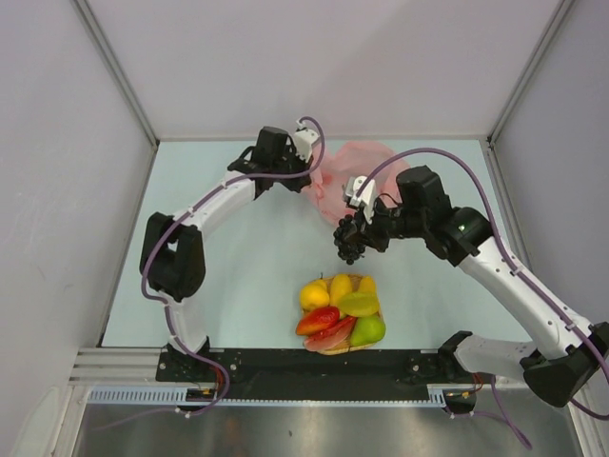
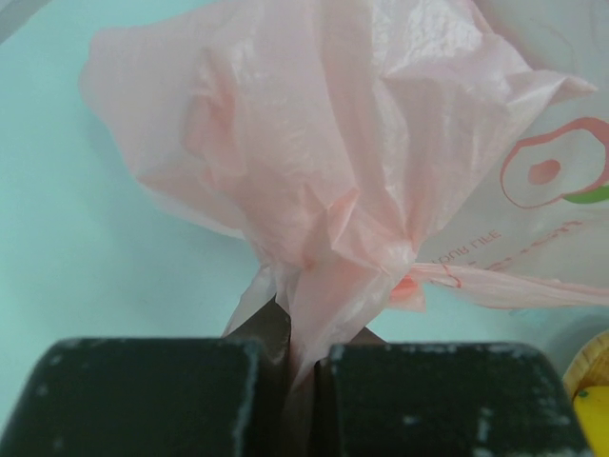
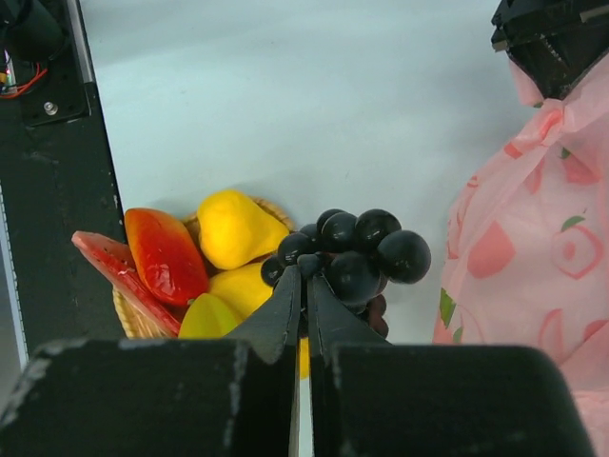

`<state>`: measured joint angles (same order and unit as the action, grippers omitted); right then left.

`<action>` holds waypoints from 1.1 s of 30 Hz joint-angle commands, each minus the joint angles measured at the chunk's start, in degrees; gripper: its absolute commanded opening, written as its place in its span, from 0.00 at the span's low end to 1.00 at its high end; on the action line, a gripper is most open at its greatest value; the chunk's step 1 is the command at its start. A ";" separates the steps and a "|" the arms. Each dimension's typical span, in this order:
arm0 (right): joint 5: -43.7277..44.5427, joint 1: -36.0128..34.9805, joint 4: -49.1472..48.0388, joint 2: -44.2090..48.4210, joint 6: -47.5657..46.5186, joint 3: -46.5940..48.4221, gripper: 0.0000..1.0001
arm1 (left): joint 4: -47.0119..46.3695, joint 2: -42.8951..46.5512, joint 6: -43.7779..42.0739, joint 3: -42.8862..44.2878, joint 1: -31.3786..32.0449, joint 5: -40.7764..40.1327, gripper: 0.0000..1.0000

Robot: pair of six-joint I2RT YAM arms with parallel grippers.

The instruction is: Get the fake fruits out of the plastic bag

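The pink plastic bag (image 1: 357, 171) lies crumpled at the back of the table. My left gripper (image 1: 306, 181) is shut on a bunched fold of the plastic bag (image 2: 324, 190) and holds it up. My right gripper (image 1: 354, 228) is shut on the dark purple grape bunch (image 1: 349, 243), which hangs above the table in front of the bag. In the right wrist view the grape bunch (image 3: 357, 252) sits right at the gripper (image 3: 306, 276) tips. Several fake fruits (image 1: 340, 309), yellow, red and green, lie heaped on the woven tray (image 1: 360, 281) near the front edge.
Grey walls close in the table on the left, back and right. The black base rail (image 1: 314, 367) runs along the near edge, just in front of the tray. In the right wrist view the left gripper (image 3: 557, 43) shows at the top right, over the bag (image 3: 533, 267).
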<state>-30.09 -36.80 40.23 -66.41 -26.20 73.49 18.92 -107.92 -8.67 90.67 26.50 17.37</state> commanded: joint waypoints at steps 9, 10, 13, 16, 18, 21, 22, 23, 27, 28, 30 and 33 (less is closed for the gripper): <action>0.82 -0.73 -3.22 -2.40 0.97 -0.81 0.00 | 2.53 5.44 2.69 -1.29 0.83 5.31 0.00; 0.82 -1.08 -3.31 -2.67 0.45 -0.90 0.00 | 2.44 5.44 2.86 -1.29 0.83 5.31 0.00; 1.69 -3.36 -3.84 -3.81 -0.78 -1.16 0.00 | 2.53 5.79 2.43 -1.29 0.83 5.31 0.00; 2.31 -5.21 -4.54 -4.78 -1.58 -1.95 0.00 | 2.97 6.49 1.11 -1.46 0.83 4.96 0.00; 2.66 -6.61 -4.46 -5.39 -2.63 -2.39 0.00 | 3.23 6.84 0.58 -2.08 0.83 4.87 0.00; 4.15 -8.81 -2.88 -5.83 -6.23 -3.18 0.00 | 3.23 7.72 1.02 -3.74 0.83 5.05 0.00; 4.42 -9.95 -1.92 -5.83 -7.02 -3.27 0.00 | 3.14 8.59 1.19 -4.27 0.83 5.22 0.00; 4.68 -10.31 -1.56 -6.01 -7.55 -3.36 0.00 | 2.88 9.12 1.54 -5.06 0.83 5.57 0.00; 4.16 -11.37 -0.06 -6.53 -8.96 -3.79 0.00 | 2.09 12.99 2.25 -9.97 0.83 5.92 0.00; 3.98 -11.54 0.81 -7.23 -9.05 -3.88 0.00 | 2.18 13.87 1.90 -10.86 0.83 6.01 0.00; 3.72 -12.25 0.91 -7.42 -9.31 -4.50 0.00 | 2.79 15.88 0.76 -12.79 0.83 5.93 0.00; 4.07 -12.95 -1.29 -6.36 -9.66 -6.60 0.00 | 3.23 17.21 -0.56 -14.46 0.83 4.88 0.00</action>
<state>-26.20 -48.66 40.12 -73.63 -34.15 68.66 22.48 -95.46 -7.64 77.89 27.14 21.65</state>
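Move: The fruit basket, where I take the black grapes held in my right hand, has its middle some 6 cm back, 4 cm left and 24 cm below that hand. In it the round yellow fruit is about 2 cm back and 9 cm left of that hand, the red mango roughly 8 cm back and 9 cm left, and the green-yellow mango 7 cm back and straight below sideways. From my left hand the basket is about 28 cm back, 8 cm right and 14 cm down. I lower the grapes with my right hand about 8 cm towards the basket, easing left and then back some 4 cm each; the wrist turns about 15 degrees counter-clockwise and tips its fingers further down, grip kept. Meanwhile my left hand, still pinching the pink bag, draws it back about 7 cm with a brief pause partway. ##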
